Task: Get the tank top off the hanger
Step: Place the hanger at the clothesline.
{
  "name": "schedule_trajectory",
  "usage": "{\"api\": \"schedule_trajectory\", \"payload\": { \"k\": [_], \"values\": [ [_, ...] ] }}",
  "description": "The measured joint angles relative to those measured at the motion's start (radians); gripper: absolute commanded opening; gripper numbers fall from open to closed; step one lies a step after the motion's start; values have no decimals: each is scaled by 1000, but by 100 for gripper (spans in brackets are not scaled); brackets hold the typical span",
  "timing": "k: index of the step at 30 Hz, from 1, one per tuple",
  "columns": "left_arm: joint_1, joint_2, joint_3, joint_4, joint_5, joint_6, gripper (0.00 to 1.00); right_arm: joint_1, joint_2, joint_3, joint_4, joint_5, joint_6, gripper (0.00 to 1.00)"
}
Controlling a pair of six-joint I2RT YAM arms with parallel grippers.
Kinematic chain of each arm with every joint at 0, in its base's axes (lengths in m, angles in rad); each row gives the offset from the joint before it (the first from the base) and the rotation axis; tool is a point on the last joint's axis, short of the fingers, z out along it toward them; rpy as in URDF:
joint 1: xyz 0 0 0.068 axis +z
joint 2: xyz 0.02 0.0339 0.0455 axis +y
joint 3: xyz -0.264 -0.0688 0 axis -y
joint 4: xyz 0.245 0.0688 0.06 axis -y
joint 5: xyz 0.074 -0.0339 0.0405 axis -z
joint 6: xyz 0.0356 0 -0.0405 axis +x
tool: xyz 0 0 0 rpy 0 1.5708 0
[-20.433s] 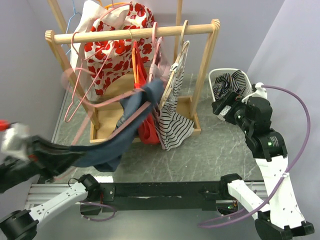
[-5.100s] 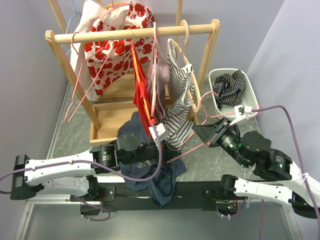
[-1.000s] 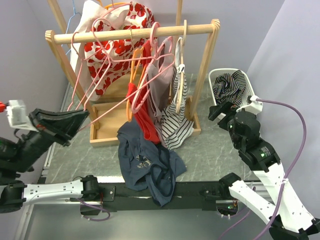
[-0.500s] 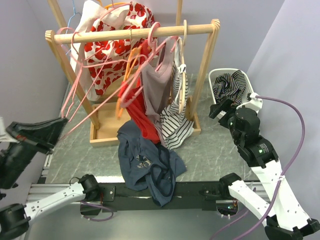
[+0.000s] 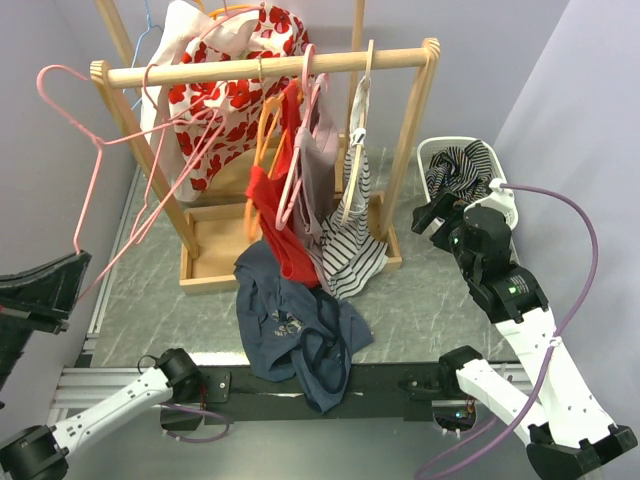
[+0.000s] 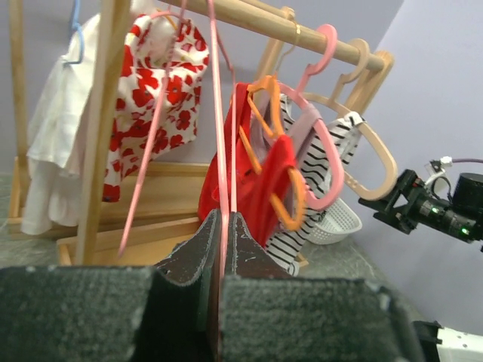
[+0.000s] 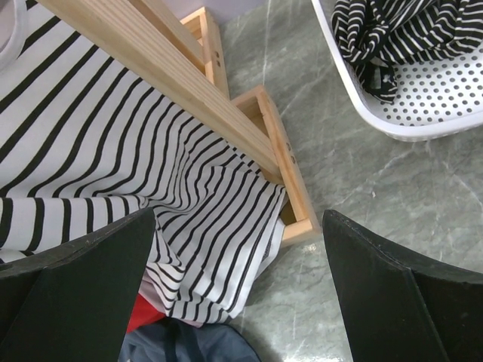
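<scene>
The dark blue tank top (image 5: 290, 320) lies crumpled on the table in front of the rack, off any hanger; its edge shows in the right wrist view (image 7: 189, 343). My left gripper (image 5: 78, 265) is raised at the far left, shut on the bare pink wire hanger (image 5: 89, 200). The hanger's hook hangs free to the left of the rack. In the left wrist view the pink wire (image 6: 219, 136) runs up from between the closed fingertips (image 6: 224, 220). My right gripper (image 5: 432, 215) is open and empty above the table beside the striped top (image 7: 151, 166).
The wooden clothes rack (image 5: 270, 68) carries a red garment (image 5: 275, 220), a mauve one, a floral one (image 5: 220, 90) and the striped top (image 5: 350, 240) on hangers. A white basket (image 5: 470, 165) of striped clothes stands at the right.
My left gripper has pulled the pink hanger left and up, clear of the rack. The red garment and its orange hanger are still swinging. The right arm has barely shifted.
</scene>
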Motion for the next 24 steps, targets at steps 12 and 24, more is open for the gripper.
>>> {"api": "schedule_trajectory", "payload": {
  "k": [12, 24],
  "values": [
    [29, 40, 23, -50, 6, -3, 1, -7, 2, 0, 7, -17, -4, 100],
    [29, 318, -84, -16, -44, -16, 1, -23, 3, 0, 0, -32, -27, 100]
  ]
}}
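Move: Some 17 cm ahead, 14 cm to the right and about 9 cm above the left hand, which already pinches the emptied pink hanger, is the clothesline's bare stretch. The empty pink hanger already hung there has its middle about 15 cm ahead, 10 cm right and slightly lower; the red tank top is roughly 18 cm ahead, 20 cm right and 15 cm down. From the waiting right hand, that bare stretch is level fore and aft, about 28 cm left and 28 cm higher. Swinging in from outside the rack's left end after a brief near-halt, the left arm carries the emptied pink hanger forward and right towards the clothesline's bare stretch, roughly 13 cm across the level, while sinking about 6 cm. The wrist tips the fingers down and rolls, left side rising, each by some 15 degrees; the shut fingers keep their pinch on the hanger's bar. ##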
